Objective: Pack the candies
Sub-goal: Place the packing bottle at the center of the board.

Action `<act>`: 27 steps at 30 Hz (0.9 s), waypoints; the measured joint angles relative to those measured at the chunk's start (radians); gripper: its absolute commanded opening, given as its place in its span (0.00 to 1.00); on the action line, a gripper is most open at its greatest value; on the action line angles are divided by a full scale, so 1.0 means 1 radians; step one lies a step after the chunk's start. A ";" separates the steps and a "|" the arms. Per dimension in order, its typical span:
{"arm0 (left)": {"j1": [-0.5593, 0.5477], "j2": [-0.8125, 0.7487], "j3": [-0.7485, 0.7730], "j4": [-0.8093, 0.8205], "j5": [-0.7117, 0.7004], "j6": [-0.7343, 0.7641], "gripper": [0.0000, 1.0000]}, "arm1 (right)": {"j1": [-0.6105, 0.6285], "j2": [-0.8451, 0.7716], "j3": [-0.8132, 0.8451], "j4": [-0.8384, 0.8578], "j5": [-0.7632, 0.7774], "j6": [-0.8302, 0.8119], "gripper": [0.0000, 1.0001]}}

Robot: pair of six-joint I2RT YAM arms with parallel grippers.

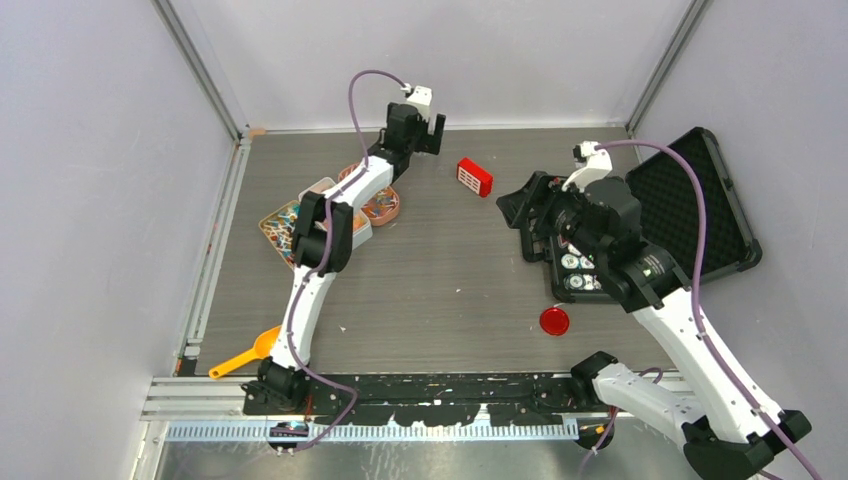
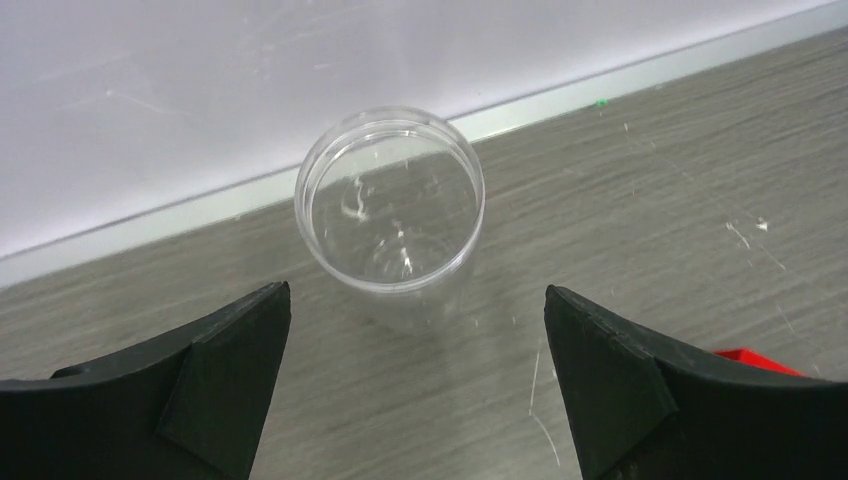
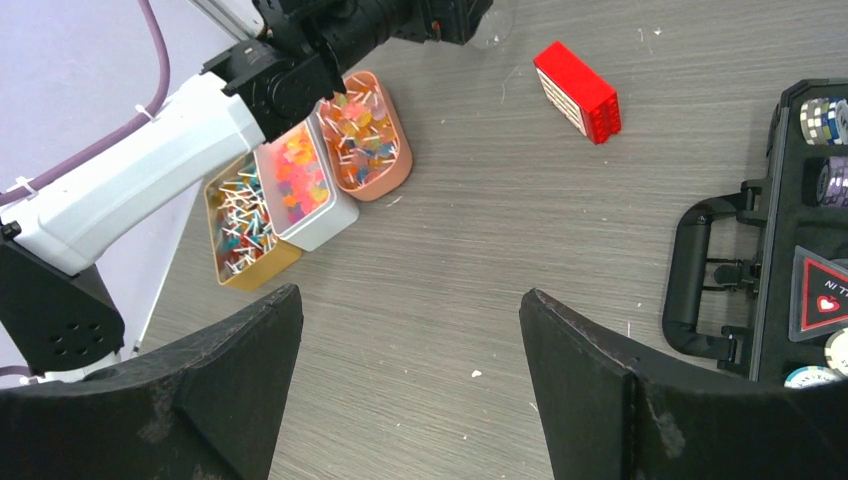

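Note:
The candies lie in three small trays side by side at the left: a gold tray (image 3: 243, 225), a white tray (image 3: 300, 180) and a pink tray (image 3: 365, 135), partly under the left arm in the top view (image 1: 285, 225). My left gripper (image 2: 417, 291) is open at the far edge of the table (image 1: 425, 128). Just beyond its fingertips stands an empty clear round jar (image 2: 478, 190), upright and not touched. My right gripper (image 3: 410, 293) hovers open over bare table beside the black case (image 1: 522, 225), with nothing between its fingers.
A red box with white stripes (image 1: 474, 176) lies near the back centre. An open black case (image 1: 700, 190) with poker chips (image 1: 578, 272) sits at the right. A red lid (image 1: 554, 321) lies in front of it. A yellow scoop (image 1: 245, 355) rests at the near left.

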 measured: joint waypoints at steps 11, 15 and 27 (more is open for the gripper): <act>0.029 0.153 0.208 0.003 0.040 0.009 0.73 | 0.000 0.097 0.003 0.026 0.011 -0.026 0.84; 0.047 0.160 0.208 0.011 0.058 0.003 0.58 | 0.000 0.134 0.004 0.042 0.010 -0.032 0.84; 0.052 0.007 -0.080 0.148 0.112 0.008 0.43 | 0.000 0.171 0.004 0.069 0.011 -0.037 0.84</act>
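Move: The packing bottle stands upright about 4 cm ahead of the left hand and 1 cm to its left, its middle roughly 5 cm lower, between the spread fingers. The red box lies some 14 cm to that hand's right and 5 cm back; the orange candy bowl is about 12 cm left and 10 cm back, both around 9 cm below. From the right hand the bottle is roughly 42 cm ahead, 22 cm left and 25 cm lower. The left fingers close on the packing bottle from both sides, just under its rim, and keep it pinched: the hand slides about 4 cm forward around the bottle with a slight drift left and down, narrows as it arrives, then draws back nearly 3 cm towards the base. Meanwhile the empty, open right hand goes some 5 cm forward and down, a little left. ##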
